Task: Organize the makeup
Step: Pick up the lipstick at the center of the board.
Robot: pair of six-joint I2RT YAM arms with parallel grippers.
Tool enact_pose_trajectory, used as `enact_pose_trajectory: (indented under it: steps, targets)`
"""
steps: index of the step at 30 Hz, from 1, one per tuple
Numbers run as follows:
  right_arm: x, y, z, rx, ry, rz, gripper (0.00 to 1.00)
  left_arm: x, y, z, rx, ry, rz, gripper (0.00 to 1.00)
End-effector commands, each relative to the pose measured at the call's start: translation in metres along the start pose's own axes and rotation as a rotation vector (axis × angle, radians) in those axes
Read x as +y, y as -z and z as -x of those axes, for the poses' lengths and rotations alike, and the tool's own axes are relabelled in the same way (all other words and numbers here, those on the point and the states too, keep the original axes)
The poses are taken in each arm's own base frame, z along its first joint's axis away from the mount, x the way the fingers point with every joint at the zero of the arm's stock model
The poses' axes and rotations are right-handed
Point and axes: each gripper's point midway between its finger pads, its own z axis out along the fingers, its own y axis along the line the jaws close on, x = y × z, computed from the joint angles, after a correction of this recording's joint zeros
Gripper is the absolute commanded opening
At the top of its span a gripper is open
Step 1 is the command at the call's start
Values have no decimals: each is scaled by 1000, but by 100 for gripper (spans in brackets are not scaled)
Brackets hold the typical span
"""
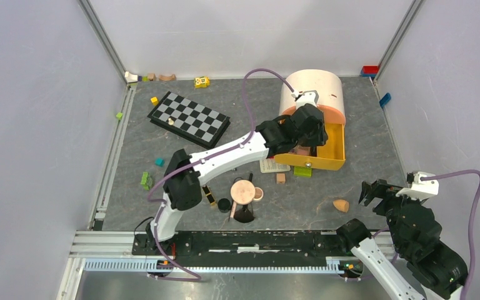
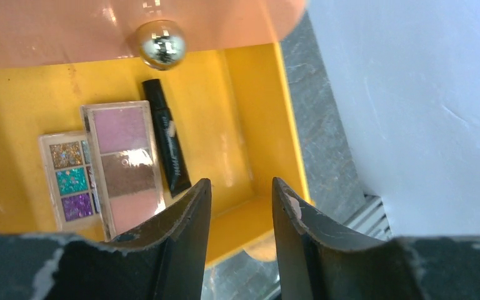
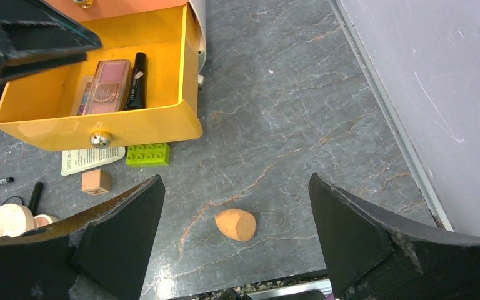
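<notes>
My left gripper hangs open over the pulled-out yellow drawer, nothing between its fingers. Inside lie a pink palette, a multicolour glitter palette and a black tube. In the top view that gripper covers the drawer of the round peach organizer. My right gripper stands wide open above the orange teardrop sponge, which lies on the table, untouched. A round peach compact, a black-gold tube and small dark items lie near the left arm's base.
A green brick, a wooden block and a printed card lie just in front of the drawer. A chessboard sits at the back left, with small blocks scattered around. Walls close in both sides.
</notes>
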Motion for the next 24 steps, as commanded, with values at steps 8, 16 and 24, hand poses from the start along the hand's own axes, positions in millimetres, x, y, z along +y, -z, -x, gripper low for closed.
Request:
enact_pose_trajectory:
  steps: [8,16,24]
  targets:
    - [4,-5,4,-11,-5,0,93,-22,122,63,-186,-161,-50,48]
    - [10,-12,1,-4,-1,7,93,56,191,70,-280,-207,126,57]
    - [18,-25,-10,13,18,15,93,172,243,47,-281,-90,330,83]
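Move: The lipstick, the black-and-gold one lying on the table, is roughly 35 cm left of the empty left hand, 12 cm back and 19 cm below. The round tan disc lies about 11 cm to the right of the lipstick and level with it; the thin dark pen is some 4 cm to its right and 10 cm farther out. Just under the hand, about 10 cm down, lies the black tube in the yellow drawer. From the right hand the lipstick is some 50 cm left and 6 cm ahead. The left hand first lifts about 10 cm up and draws back some 5 cm, clear above the open yellow drawer, then swings fast to its left, about 23 cm in all, towards the lipstick side of the table, sinking a couple of centimetres at the end. On the way the fingers, touching nothing, spread from half open to about three-quarters, while the wrist tips them up some 15 degrees and turns slightly counter-clockwise. ##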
